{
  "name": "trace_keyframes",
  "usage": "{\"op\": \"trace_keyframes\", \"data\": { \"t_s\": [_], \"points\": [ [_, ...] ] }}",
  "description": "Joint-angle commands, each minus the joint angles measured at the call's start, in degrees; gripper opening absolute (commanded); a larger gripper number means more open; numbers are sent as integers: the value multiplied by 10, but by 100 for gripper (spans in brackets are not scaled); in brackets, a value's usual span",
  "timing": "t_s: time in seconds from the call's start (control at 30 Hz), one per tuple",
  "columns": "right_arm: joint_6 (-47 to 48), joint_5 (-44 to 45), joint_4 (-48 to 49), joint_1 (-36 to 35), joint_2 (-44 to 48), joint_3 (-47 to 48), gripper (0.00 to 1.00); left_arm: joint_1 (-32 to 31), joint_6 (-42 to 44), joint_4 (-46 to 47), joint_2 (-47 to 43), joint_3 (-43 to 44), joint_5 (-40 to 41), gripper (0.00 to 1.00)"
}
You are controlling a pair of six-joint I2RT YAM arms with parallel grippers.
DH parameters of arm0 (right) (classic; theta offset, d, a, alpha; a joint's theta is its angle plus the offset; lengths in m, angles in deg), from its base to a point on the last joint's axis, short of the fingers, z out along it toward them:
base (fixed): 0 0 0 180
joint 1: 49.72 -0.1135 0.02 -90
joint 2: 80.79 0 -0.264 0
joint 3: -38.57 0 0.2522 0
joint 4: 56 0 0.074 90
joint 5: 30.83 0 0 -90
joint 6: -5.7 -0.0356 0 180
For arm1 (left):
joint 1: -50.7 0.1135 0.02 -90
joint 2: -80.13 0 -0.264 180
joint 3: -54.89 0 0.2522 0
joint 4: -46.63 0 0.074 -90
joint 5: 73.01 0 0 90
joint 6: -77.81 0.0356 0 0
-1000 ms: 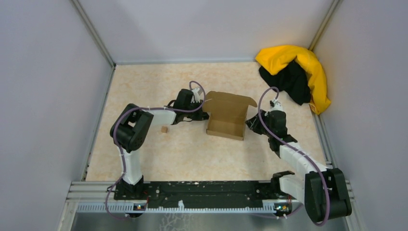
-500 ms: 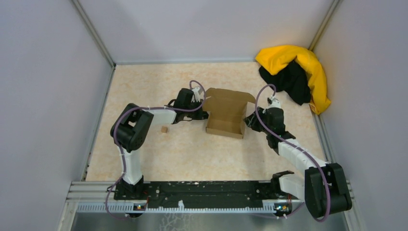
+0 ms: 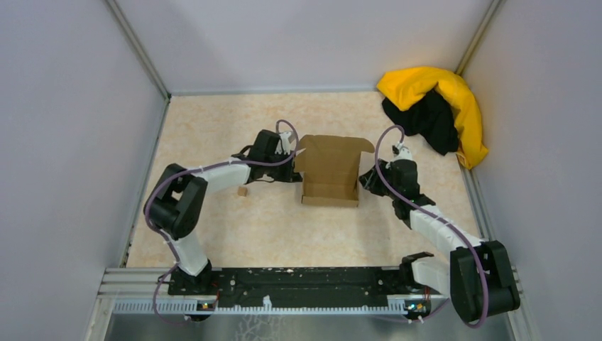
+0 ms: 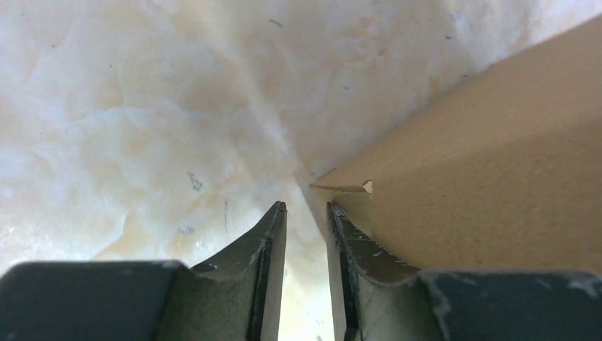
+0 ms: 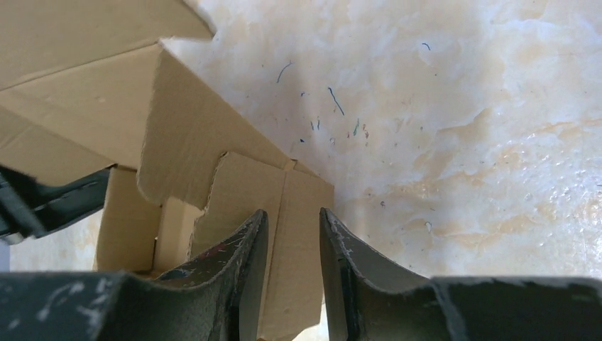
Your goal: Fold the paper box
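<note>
The paper box (image 3: 330, 170), brown cardboard, sits mid-table as an open tray with its lid flap raised at the far side. My left gripper (image 3: 292, 169) is at the box's left wall. In the left wrist view its jaws (image 4: 307, 207) stand slightly open with only table between them, and the right finger lies against the cardboard (image 4: 468, 177). My right gripper (image 3: 367, 181) is at the box's right end. Its jaws (image 5: 292, 213) are narrowly open, with a flat side flap (image 5: 298, 192) showing behind the gap and not pinched.
A tiny brown cardboard scrap (image 3: 243, 191) lies left of the box, under the left forearm. A yellow-and-black cloth heap (image 3: 436, 106) fills the far right corner. Grey walls enclose the table on three sides.
The box has slid a little left and squared up. The left arm's elbow swung left, and its jaws opened slightly. The right gripper stayed beside the box's right end.
</note>
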Motion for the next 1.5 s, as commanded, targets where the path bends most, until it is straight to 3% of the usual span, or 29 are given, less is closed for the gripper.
{"op": "trace_keyframes", "data": {
  "t_s": [0.0, 0.3, 0.87, 1.23, 1.47],
  "points": [
    [5, -15, 31, -9, 6, 10, 34, 1, 35, -25, -74, -9, -57, 37],
    [6, -24, 43, -8, 1, -3, 34, 20, 64, -9, -96, -49, -153, 43],
    [7, -53, 87, 1, -51, -3, 34, 79, 23, -14, -211, -133, -63, 52],
    [11, -60, 73, 10, -42, -1, 34, 100, -60, -7, -314, -200, 75, 55],
    [11, -74, 83, 19, -49, -3, 34, 101, -58, 5, -422, -210, 55, 69]
  ]
}}
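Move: The paper box's tray has its middle about 9 cm to the left hand's right, 3 cm nearer the base and 2 cm lower. Its raised lid stands some 10 cm right of that hand, 4 cm ahead and 3 cm above. A small cardboard piece lies roughly 15 cm left of the same hand, 4 cm back and 4 cm down. From the right hand, the tray is some 9 cm left, 2 cm back and 6 cm below. The left hand comes free of the box's left side, first rising about 5 cm, then easing back and down. It climbs again, dips, and swings away leftward and up, ending some 11 cm left and 9 cm higher as its fingers spread and the wrist turns counter-clockwise. The right hand stays close by the right wall, sinking slightly, its fingers unchanged; whether it touches is unclear. ##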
